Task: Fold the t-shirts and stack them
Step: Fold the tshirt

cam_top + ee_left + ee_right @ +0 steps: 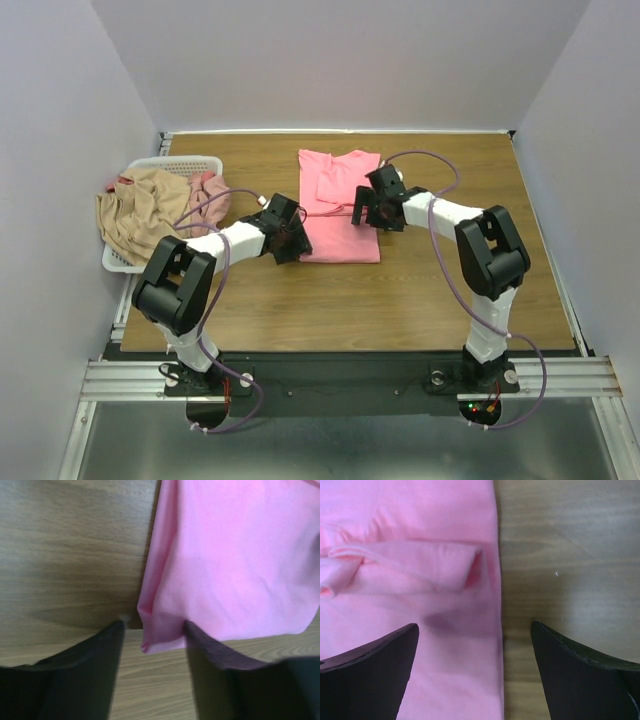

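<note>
A salmon-pink t-shirt (338,190) lies folded into a long strip on the middle of the table. My left gripper (289,241) is at the strip's near left corner. In the left wrist view that gripper (154,630) is open, with the shirt's corner (160,632) lying between the fingertips and not pinched. My right gripper (364,210) is open over the strip's right edge. Seen from the right wrist, the gripper (475,630) straddles the shirt's edge (496,630), and a folded sleeve (420,567) lies ahead. A tan-beige t-shirt (138,208) and a dusty pink t-shirt (209,187) lie crumpled in the basket.
A white slatted basket (185,163) stands at the table's left edge, with the tan shirt spilling over its side. Bare wood (450,290) stretches along the near and right parts of the table. Grey walls close in three sides.
</note>
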You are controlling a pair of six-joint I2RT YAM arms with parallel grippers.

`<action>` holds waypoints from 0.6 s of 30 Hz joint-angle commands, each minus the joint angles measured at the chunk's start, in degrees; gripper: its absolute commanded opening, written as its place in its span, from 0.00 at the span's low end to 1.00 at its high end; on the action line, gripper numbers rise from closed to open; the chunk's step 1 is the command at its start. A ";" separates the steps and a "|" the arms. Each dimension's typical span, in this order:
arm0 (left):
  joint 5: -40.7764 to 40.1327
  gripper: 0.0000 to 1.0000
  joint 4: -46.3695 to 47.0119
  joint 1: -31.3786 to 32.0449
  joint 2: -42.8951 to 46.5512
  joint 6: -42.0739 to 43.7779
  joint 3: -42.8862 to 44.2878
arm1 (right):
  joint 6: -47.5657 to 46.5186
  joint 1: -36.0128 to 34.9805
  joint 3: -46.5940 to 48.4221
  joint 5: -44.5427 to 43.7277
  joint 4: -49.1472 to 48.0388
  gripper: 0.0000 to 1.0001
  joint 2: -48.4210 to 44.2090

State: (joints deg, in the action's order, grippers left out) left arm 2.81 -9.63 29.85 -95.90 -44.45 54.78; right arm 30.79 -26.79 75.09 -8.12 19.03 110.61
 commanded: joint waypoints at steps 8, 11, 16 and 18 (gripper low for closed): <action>-1.31 0.20 2.33 -0.23 -3.51 -0.64 -2.40 | 0.50 -0.72 11.30 -9.45 -1.54 1.00 6.90; -1.84 0.17 2.25 -0.23 -3.33 -0.73 -3.80 | 1.29 -0.55 14.55 -12.52 -1.62 1.00 8.92; -1.84 0.17 2.33 -0.23 -1.67 -0.99 -5.21 | 1.03 -0.46 20.27 -16.40 -1.54 1.00 12.00; -1.93 0.17 2.25 -0.23 -1.22 -0.99 -5.65 | 0.59 -0.55 20.71 -16.23 -1.54 1.00 10.78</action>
State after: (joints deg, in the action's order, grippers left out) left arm 2.83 -3.86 29.56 -97.12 -46.02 52.03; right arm 31.29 -27.09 92.60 -20.47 18.83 123.13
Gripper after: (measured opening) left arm 0.177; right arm 0.995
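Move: The folded t-shirt's near left corner lies between the left hand's half-open fingertips, only about 1 cm below them; the hem's left end is some 13 cm ahead, the near right corner about 24 cm to the right. The rucked hem end on the right side lies roughly 4 cm ahead of the right hand and 1 cm below, with the shirt's far end about 20 cm ahead and the near right corner about 13 cm back. The left hand sinks about 1 cm onto the t-shirt's near left corner and closes its fingers to nearly shut, pinching the folded layers there, then holds still. Meanwhile the right hand, wide open and low with the side edge between its fingers, sweeps about 8 cm forward along that edge, its left finger pushing the rucked hem outward, while it rises about 1 cm and its fingers tip some 10 degrees outward. ##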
